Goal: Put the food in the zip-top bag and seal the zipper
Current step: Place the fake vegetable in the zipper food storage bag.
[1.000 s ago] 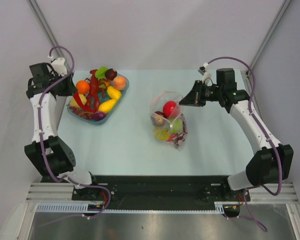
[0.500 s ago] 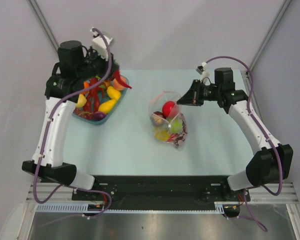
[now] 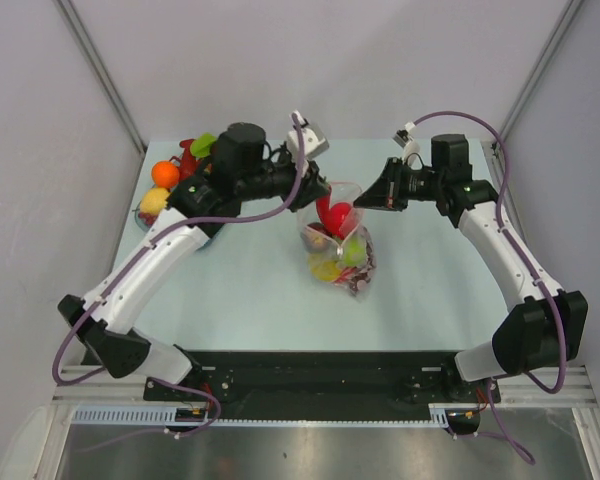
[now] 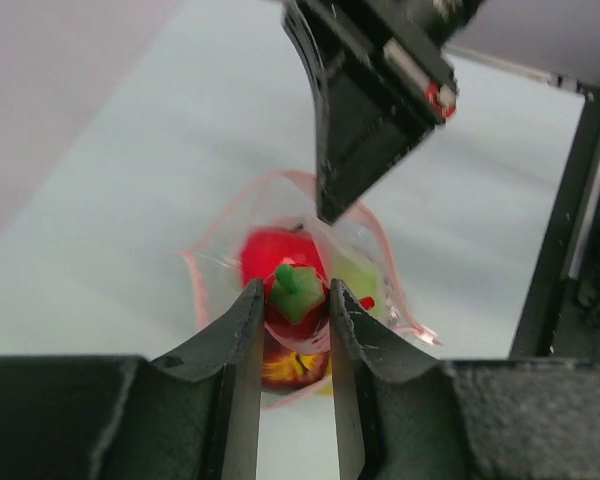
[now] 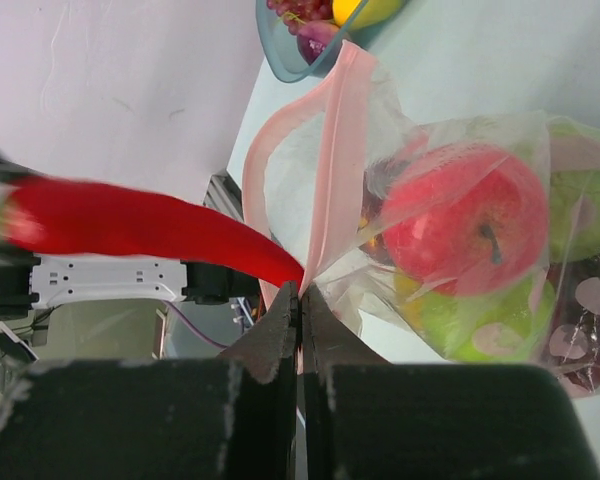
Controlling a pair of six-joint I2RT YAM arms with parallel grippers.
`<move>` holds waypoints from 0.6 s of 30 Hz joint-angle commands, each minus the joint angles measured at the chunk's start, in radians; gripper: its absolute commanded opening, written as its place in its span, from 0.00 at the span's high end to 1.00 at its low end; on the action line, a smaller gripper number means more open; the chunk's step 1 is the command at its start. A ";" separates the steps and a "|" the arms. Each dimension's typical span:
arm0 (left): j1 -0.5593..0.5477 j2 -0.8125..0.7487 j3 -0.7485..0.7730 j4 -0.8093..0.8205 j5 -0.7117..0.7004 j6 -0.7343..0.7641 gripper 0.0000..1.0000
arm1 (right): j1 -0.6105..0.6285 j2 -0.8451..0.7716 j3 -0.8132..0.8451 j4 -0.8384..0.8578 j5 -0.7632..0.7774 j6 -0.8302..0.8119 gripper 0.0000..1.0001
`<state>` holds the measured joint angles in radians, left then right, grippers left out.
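Note:
The clear zip-top bag (image 3: 346,262) lies mid-table with a red apple (image 5: 460,225), green and yellow pieces and grapes inside. My right gripper (image 3: 364,204) is shut on the bag's pink zipper strip (image 5: 330,150) and holds the mouth up and open; its jaws (image 5: 300,290) pinch the strip. My left gripper (image 3: 323,203) is shut on a red chili pepper (image 5: 130,230) and holds it by the green stem end (image 4: 297,288) right over the open mouth (image 4: 195,272). The chili tip points down at the mouth beside the right gripper's fingers (image 4: 365,120).
The blue-rimmed dish (image 5: 290,45) stands at the far left, mostly hidden by my left arm in the top view; an orange (image 3: 164,174), a yellow piece (image 3: 155,201) and a green piece (image 3: 202,143) show in it. Metal frame posts stand at both back corners.
My left arm has swung right from the fruit dish to above the bag, carrying the red chili. My right gripper has kept its hold on the bag's rim.

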<state>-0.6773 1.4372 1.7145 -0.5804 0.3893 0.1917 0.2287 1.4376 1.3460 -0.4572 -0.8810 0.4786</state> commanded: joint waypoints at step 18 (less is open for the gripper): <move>-0.070 -0.010 -0.208 0.089 -0.050 0.018 1.00 | -0.014 -0.071 0.015 0.055 -0.085 0.023 1.00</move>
<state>-0.7574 1.4826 1.5024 -0.5365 0.3916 0.1848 0.2234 1.4113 1.3445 -0.4515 -0.9329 0.4969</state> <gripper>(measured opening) 0.316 0.010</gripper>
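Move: The left hand already holds the red pepper; the bag's open mouth lies roughly 14 cm below it, 6 cm to its right and 3 cm back. The red apple inside is about 20 cm below, 7 cm right and 4 cm back. The right hand, pinching the rim, has the mouth's middle some 6 cm to its left, 2 cm back and 3 cm below. The left hand lowers the red pepper about 10 cm into the bag's mouth; the right keeps the rim pinched. ##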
